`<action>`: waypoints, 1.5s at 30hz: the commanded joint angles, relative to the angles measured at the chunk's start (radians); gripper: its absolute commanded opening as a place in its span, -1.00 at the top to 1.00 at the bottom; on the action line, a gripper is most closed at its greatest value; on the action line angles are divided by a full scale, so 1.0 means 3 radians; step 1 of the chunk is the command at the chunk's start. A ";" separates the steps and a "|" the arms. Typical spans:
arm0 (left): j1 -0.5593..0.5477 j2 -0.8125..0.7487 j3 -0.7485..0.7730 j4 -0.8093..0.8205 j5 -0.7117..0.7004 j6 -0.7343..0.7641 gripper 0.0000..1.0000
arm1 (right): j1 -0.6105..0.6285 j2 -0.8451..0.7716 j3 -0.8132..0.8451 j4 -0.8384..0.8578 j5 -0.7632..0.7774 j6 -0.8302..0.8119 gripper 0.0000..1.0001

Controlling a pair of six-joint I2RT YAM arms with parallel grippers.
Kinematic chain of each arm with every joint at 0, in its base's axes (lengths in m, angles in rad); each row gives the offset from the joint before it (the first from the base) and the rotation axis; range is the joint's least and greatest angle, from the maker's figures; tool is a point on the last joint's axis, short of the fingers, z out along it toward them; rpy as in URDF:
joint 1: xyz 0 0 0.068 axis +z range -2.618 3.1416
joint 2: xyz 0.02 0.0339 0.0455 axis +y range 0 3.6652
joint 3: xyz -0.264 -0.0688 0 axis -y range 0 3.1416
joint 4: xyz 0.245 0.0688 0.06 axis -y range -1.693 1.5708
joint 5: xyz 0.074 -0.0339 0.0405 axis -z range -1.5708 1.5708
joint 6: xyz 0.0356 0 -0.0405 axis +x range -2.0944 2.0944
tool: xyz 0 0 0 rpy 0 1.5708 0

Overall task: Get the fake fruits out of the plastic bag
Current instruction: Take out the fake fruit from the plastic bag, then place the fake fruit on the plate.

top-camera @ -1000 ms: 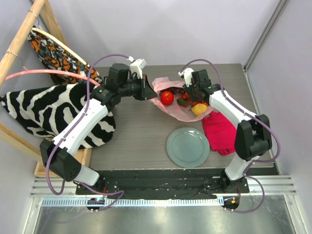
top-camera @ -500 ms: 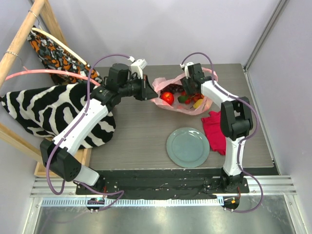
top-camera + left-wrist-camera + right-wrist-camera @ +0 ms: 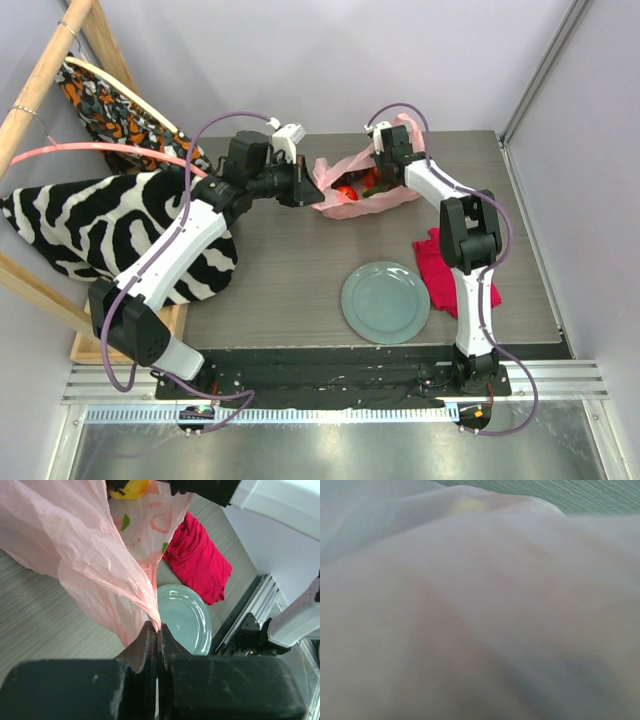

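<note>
The pale-pink plastic bag [image 3: 352, 203] is bunched up at the back middle of the table. Through its opening I see the red apple [image 3: 345, 192] and a green fruit [image 3: 371, 186]. My left gripper [image 3: 302, 188] is shut on the bag's left edge; in the left wrist view its tips [image 3: 156, 627] pinch a fold of the bag [image 3: 90, 545], and the yellow lemon [image 3: 129, 487] shows uncovered in the bag's opening at the top. My right gripper [image 3: 378, 168] sits in the bag's top at the far side. Its wrist view is filled with blurred plastic [image 3: 480, 605], so its fingers are hidden.
A grey-green plate [image 3: 385, 302] lies in front of the bag, with a folded magenta-red cloth [image 3: 440, 265] to its right, partly under the right arm. A zebra-print cloth [image 3: 90, 225] and a wooden rack [image 3: 40, 90] fill the left side.
My right gripper moved from the lemon on the bag's right side back and left to the bag's top. The bag has been drawn narrower and higher. The left gripper kept its hold.
</note>
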 commanded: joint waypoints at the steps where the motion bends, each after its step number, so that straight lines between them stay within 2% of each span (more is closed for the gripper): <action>1: 0.0012 0.0008 0.0039 0.0132 -0.0122 0.0031 1.00 | -0.0038 -0.0491 0.0025 -0.0100 -0.0330 0.0038 0.97; 5: 0.0017 0.0059 0.0039 0.0173 -0.0286 -0.0117 1.00 | -0.0038 -0.1022 -0.0240 -0.0300 -0.0953 0.0135 0.97; 9: 0.0012 0.0202 0.0111 0.0250 -0.0265 -0.0261 1.00 | -0.0043 -0.1640 -0.0588 -0.0372 -0.1276 0.0186 0.98; 21: 0.0012 0.0667 0.0627 0.0286 -0.0383 -0.0373 1.00 | 0.0028 -0.2649 -0.0926 -0.0914 -0.1962 0.0345 0.98; 25: 0.0012 0.0708 0.0643 0.0255 -0.0510 -0.0322 1.00 | 0.0217 -0.3012 -0.0895 -0.1290 -0.2054 0.0192 0.98; 26: 0.0012 0.0724 0.0643 0.0245 -0.0551 -0.0322 1.00 | 0.0273 -0.3073 -0.0911 -0.1424 -0.2110 -0.0006 0.97; 28: 0.0012 0.0739 0.0643 0.0209 -0.0598 -0.0332 1.00 | 0.0503 -0.3242 -0.0941 -0.1796 -0.2090 -0.0252 0.98; 31: 0.0012 0.0749 0.0643 0.0219 -0.0598 -0.0338 1.00 | 0.0703 -0.3523 -0.1344 -0.2002 -0.1993 -0.0626 0.98; 35: 0.0012 0.0709 0.0638 0.0199 -0.0659 -0.0282 1.00 | 0.0719 -0.3698 -0.1779 -0.2049 -0.1876 -0.0785 0.97; 41: 0.0012 0.0530 0.0479 0.0168 -0.0756 -0.0159 1.00 | 0.0719 -0.3698 -0.2352 -0.1671 -0.1768 -0.0862 0.98; 45: 0.0017 0.0438 0.0408 0.0163 -0.0746 -0.0153 1.00 | 0.0714 -0.3606 -0.2796 -0.1380 -0.1386 -0.1051 0.98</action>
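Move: The right hand, already shut on the strawberry bunch inside the plastic bag, is bound for the plate, about 33 cm back towards the base, 5 cm left and 4 cm lower; the red cloth lies some 26 cm back and 11 cm right. From the left hand, pinching the bag's near-left edge, the bag's middle is about 19 cm ahead, 12 cm right and 20 cm below, and the plate 9 cm back, 15 cm right, 24 cm below. Keeping its pinch on the strawberry stems, the right hand draws the bunch up and back out of the bag, rising over 20 cm, then carries on back some 35 cm in all, drifting left and turning about 45 degrees counter-clockwise, before sinking over the plate. Meanwhile the left hand keeps hold of the bag's edge and moves forward towards the bag's body, dipping slightly. ##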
